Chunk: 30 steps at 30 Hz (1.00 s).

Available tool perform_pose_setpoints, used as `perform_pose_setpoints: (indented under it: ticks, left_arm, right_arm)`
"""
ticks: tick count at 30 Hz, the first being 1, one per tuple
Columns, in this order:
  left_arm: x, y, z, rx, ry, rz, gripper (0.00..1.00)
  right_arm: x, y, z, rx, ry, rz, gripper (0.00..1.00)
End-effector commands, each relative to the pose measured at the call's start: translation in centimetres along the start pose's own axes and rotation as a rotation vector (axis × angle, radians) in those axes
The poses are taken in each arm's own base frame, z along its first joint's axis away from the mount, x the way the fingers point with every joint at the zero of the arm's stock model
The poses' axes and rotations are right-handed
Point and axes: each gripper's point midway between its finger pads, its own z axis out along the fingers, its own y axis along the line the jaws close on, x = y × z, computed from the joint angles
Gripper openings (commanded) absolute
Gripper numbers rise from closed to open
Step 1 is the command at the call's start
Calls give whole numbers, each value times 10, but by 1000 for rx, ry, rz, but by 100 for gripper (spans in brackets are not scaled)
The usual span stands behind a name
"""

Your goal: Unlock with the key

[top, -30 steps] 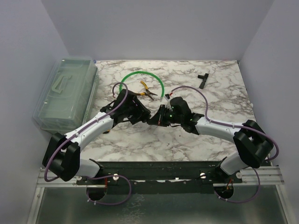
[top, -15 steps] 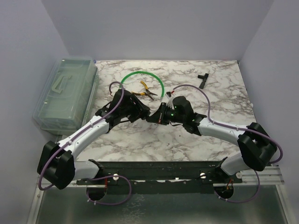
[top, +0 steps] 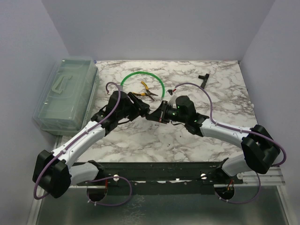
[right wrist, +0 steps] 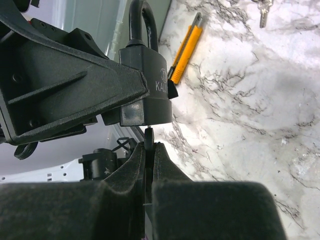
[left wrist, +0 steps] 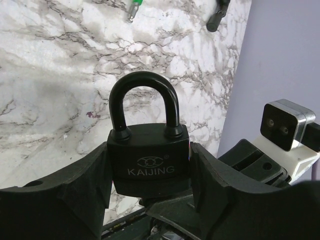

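Note:
My left gripper (left wrist: 149,167) is shut on the body of a black padlock (left wrist: 148,155), one finger on each side, with the shackle closed and pointing away from the wrist. In the right wrist view the padlock (right wrist: 147,85) hangs just above my right gripper (right wrist: 149,150). That gripper is shut on the key (right wrist: 149,136), a thin blade standing up between the fingers with its tip at the padlock's underside. From above, the left gripper (top: 142,109) and right gripper (top: 154,115) meet over the middle of the marble table.
A green ring (top: 140,75) lies behind the grippers, with yellow-handled pliers (top: 146,92) inside it. A clear plastic box (top: 65,93) stands at the left edge of the table. A black T-shaped tool (top: 203,79) lies at the back right. Loose keys (right wrist: 263,10) lie nearby.
Both arms have lifted their grippers a little higher, and the meeting point of the grippers has risen with them. The padlock and the key stay gripped.

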Motion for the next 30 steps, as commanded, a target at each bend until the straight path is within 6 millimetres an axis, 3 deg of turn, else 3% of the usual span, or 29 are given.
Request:
perform_pose_setpoints:
  ticks: [1, 20, 30]
  left_arm:
    - [35, -59, -33, 263, 157, 46, 0]
    - [32, -84, -68, 462, 102, 113, 0]
    - [29, -86, -73, 483, 83, 119, 0]
  right_arm:
    - [-44, 32, -2, -116, -186, -10, 0]
    - [-49, 61, -16, -350, -198, 56, 0]
    - [-47, 60, -16, -361, -184, 44, 0]
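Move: The padlock is already in the left fingers, and the key from the right hand is in its bottom, about 2 cm back, 3 cm right and 1 cm above the left hand. The pliers lie some 17 cm straight ahead of the left hand, the orange knife about 19 cm to its left and 2 cm back, both about 17 cm below. From the right hand, the padlock is about 2 cm ahead, 4 cm left and 1 cm below. Both hands rise about 6 cm together, left tipping nose-up some 15 degrees, turning the padlock against the gripped key. ##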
